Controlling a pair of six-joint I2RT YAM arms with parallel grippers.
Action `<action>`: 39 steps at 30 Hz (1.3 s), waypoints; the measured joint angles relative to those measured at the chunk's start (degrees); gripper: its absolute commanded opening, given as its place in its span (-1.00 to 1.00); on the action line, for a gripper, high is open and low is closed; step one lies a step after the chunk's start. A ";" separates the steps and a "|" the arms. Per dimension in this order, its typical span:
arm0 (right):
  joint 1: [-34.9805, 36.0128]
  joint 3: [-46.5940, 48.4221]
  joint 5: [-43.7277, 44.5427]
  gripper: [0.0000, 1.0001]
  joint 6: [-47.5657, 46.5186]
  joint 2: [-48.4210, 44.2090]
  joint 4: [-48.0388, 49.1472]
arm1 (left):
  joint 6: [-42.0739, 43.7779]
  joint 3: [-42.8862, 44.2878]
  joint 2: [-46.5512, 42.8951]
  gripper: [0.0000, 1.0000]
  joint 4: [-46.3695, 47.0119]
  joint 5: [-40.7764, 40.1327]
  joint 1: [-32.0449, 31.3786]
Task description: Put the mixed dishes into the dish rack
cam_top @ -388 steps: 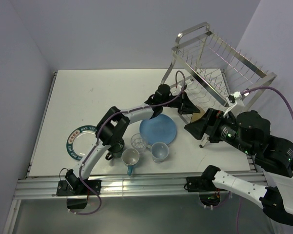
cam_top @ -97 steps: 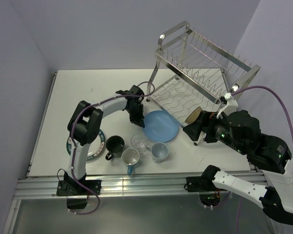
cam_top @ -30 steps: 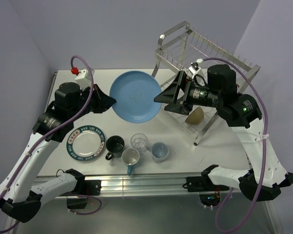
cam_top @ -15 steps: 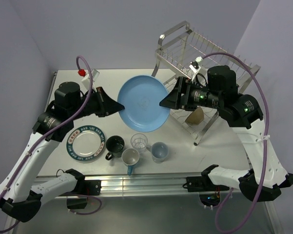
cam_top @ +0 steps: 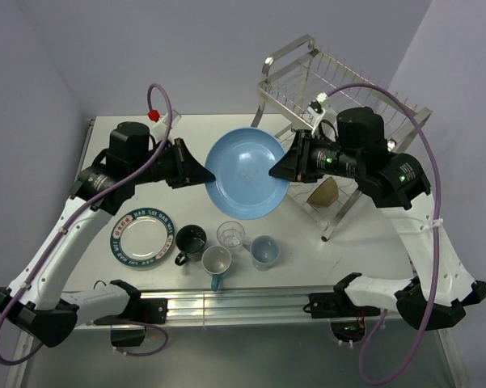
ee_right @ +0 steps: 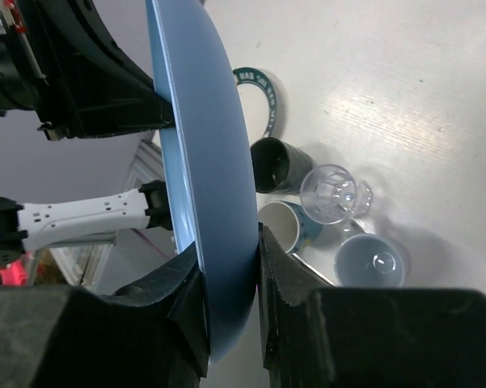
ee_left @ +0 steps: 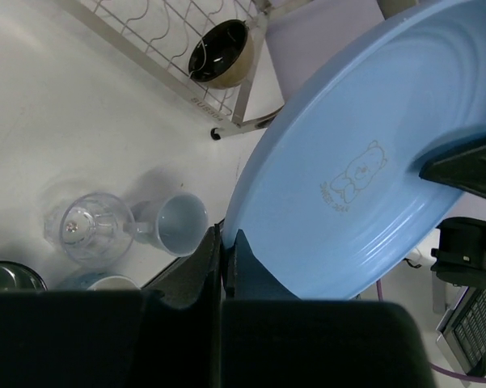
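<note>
The large light-blue plate (cam_top: 247, 174) hangs tilted above the table between both arms. My left gripper (cam_top: 209, 178) is shut on its left rim, with the pinch seen close up in the left wrist view (ee_left: 224, 242). My right gripper (cam_top: 273, 172) has its jaws against both faces of the right rim (ee_right: 230, 267). The dish rack (cam_top: 340, 89) stands at the back right, and a black bowl (cam_top: 322, 191) lies in its lower tier. On the table are the white plate (cam_top: 141, 236), dark mug (cam_top: 190, 240), clear glass (cam_top: 230, 236), white-and-blue mug (cam_top: 216, 263) and light-blue cup (cam_top: 264, 250).
The rack's slanted leg (cam_top: 344, 212) reaches the table right of the cups. The mugs, glass and cup cluster near the front edge, below the held plate. The white plate lies at the front left.
The plate has moved right, toward the rack, carried by my left gripper. My right gripper has closed from wide open onto the plate's right rim.
</note>
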 measured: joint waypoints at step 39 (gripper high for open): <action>14.38 5.35 70.86 -1.00 -8.24 -2.86 21.57 | -5.20 19.76 -1.09 0.98 -9.25 -27.04 -0.04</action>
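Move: The rack's upper tier, where the right hand is heading with the blue plate, lies about 19 cm ahead of it, 17 cm to its right and slightly lower. The bowl on the lower tier is roughly 16 cm ahead, 19 cm right and 32 cm down; the light cup stands nearly straight below. From the left hand, the plate's middle is some 8 cm right at its level, the upper tier about 31 cm right and 19 cm ahead. Left lets go, retreating upward; right carries plate some 12 cm up and right towards the rack, swinging clockwise. ##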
